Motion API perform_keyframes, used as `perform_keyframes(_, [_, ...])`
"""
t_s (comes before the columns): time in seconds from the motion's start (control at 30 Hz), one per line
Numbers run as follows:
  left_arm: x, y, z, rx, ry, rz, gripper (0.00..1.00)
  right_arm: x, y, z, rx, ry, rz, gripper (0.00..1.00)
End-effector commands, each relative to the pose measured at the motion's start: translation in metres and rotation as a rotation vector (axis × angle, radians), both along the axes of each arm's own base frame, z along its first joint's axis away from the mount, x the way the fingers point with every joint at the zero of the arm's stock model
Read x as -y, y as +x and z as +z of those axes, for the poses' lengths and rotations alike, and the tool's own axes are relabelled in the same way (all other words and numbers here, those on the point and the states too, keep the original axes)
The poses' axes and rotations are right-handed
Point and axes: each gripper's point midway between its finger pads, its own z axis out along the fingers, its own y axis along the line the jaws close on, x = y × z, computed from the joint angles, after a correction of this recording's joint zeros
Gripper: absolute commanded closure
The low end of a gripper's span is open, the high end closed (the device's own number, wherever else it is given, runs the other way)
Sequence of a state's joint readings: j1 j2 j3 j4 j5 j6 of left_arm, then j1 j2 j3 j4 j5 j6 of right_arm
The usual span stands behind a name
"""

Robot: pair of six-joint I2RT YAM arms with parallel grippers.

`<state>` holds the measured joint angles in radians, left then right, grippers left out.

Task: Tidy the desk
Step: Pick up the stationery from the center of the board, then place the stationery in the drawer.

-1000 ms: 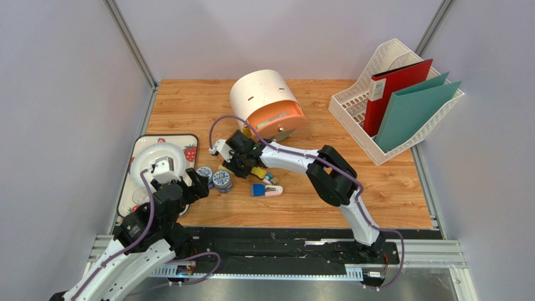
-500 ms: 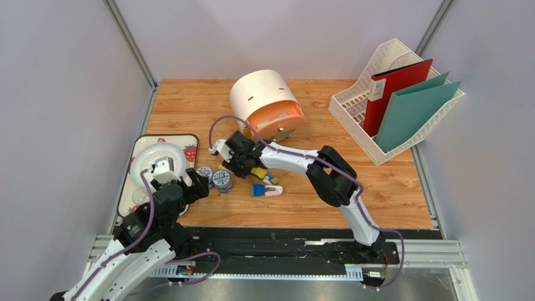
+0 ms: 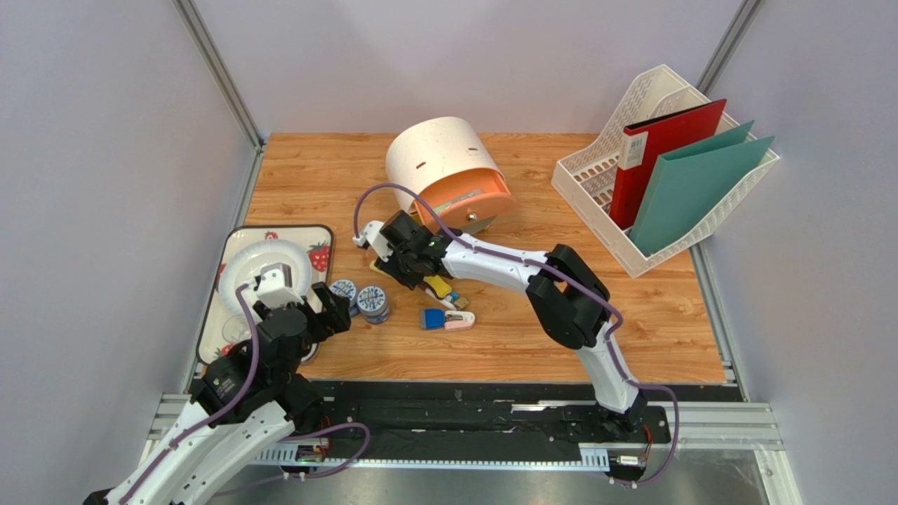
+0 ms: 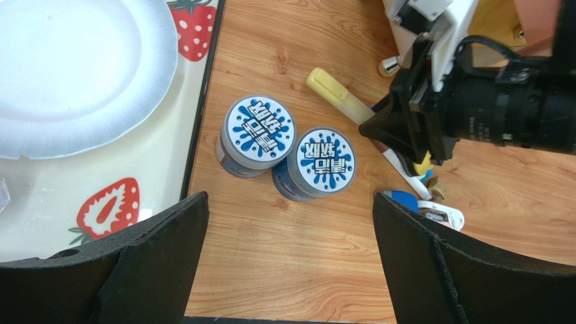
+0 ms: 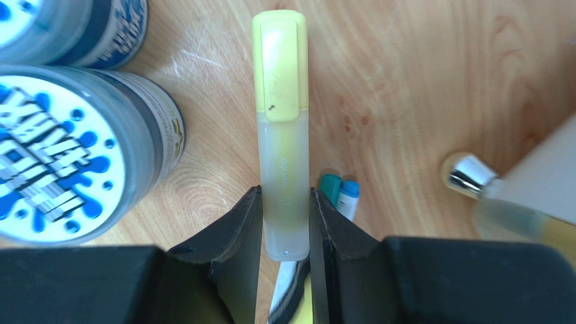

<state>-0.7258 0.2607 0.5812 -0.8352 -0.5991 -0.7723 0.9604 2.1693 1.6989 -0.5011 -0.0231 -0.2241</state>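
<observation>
On the wood-grain desk (image 3: 316,179) two blue-topped round cans (image 3: 358,297) stand side by side. My right gripper (image 5: 284,196) is shut on the rear end of a yellow highlighter (image 5: 280,88), which points past the cans (image 5: 54,169). In the top view this gripper (image 3: 395,261) sits just right of the cans, in front of the orange drawer. My left gripper (image 4: 289,210) hangs open over bare desk just near of the cans (image 4: 291,145), with nothing between its fingers (image 4: 162,243). The highlighter (image 4: 338,94) and right gripper (image 4: 405,128) show beyond them.
A strawberry-print tray (image 3: 316,250) with a white plate lies at the left edge. Loose pens (image 3: 448,295) and a blue-white item (image 3: 446,319) lie right of the cans. A cream cylinder with an orange drawer (image 3: 453,179) stands behind. A white file rack (image 3: 590,174) holds red and teal folders.
My right gripper has shifted a little toward the back and turned, keeping the highlighter. The left arm and the cans have not moved.
</observation>
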Motion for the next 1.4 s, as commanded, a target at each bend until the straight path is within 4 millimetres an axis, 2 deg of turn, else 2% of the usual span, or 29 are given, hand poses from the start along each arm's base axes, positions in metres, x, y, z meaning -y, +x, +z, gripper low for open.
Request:
perform_keyframes(0.0, [0.000,-0.001,0.013,0.028,-0.027,0.000,0.01,-0.003,0.009,0.057,0.078,0.107,-0.035,1.00])
perform_keyframes(0.2, [-0.002,-0.001,0.014,0.032,-0.025,0.001,0.01,0.003,0.012,0.082,0.119,0.131,-0.062,1.00])
perform_keyframes(0.37, [-0.002,-0.001,0.016,0.038,-0.031,0.000,0.01,0.007,0.004,0.114,0.135,0.181,-0.052,1.00])
perform_keyframes(0.43, [-0.002,-0.001,0.017,0.041,-0.031,-0.002,0.01,0.010,0.000,0.120,0.140,0.187,-0.050,1.00])
perform_keyframes(0.47, [-0.002,-0.002,0.018,0.041,-0.034,-0.002,0.01,0.008,-0.008,0.133,0.129,0.225,-0.019,1.00])
perform_keyframes(0.67, [-0.004,-0.003,0.021,0.053,-0.038,0.001,0.01,0.013,-0.032,0.167,0.122,0.283,0.036,1.00])
perform_keyframes(0.7, [-0.004,-0.003,0.021,0.052,-0.037,0.001,0.01,0.016,-0.038,0.181,0.137,0.306,0.049,1.00])
perform_keyframes(0.77, [-0.004,-0.003,0.023,0.055,-0.042,0.001,0.01,0.020,-0.045,0.191,0.138,0.326,0.065,1.00])
perform_keyframes(0.83, [-0.004,-0.004,0.024,0.057,-0.040,0.000,0.01,0.025,-0.052,0.213,0.165,0.368,0.074,1.00])
perform_keyframes(0.9, [-0.005,-0.004,0.028,0.061,-0.043,-0.002,0.01,0.032,-0.053,0.224,0.189,0.382,0.067,1.00])
perform_keyframes(0.93, [-0.005,-0.004,0.030,0.065,-0.043,-0.003,0.01,0.038,-0.054,0.239,0.217,0.403,0.061,1.00])
perform_keyframes(1.03, [-0.002,-0.004,0.039,0.081,-0.030,-0.032,0.01,0.056,-0.049,0.259,0.298,0.402,0.012,1.00])
perform_keyframes(1.1, [0.001,-0.003,0.045,0.090,-0.023,-0.052,0.01,0.072,-0.037,0.268,0.364,0.376,-0.062,1.00])
perform_keyframes(1.37, [0.020,0.004,0.068,0.089,0.059,-0.171,0.01,0.125,-0.020,0.303,0.537,0.295,-0.224,1.00])
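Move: About 8 cm ahead of the right hand, 11 cm to its right and some 9 cm above it is the open orange drawer, where the yellow highlighter already in its fingers would go. The yellow sponge lies about 6 cm to the hand's right and 1 cm back; the nearer tub is 5 cm left, 4 cm back. From the left hand the drawer is some 19 cm ahead and 23 cm right. Rising steeply off the desk with the highlighter still pinched, the right hand climbs about 27 cm, first almost straight up, then easing back a little and bending off to the right by some 9 cm, to well above the drawer's level. The fingers swing up some 30 degrees to point more outward. The open, empty left hand lifts about 5 cm late on. ##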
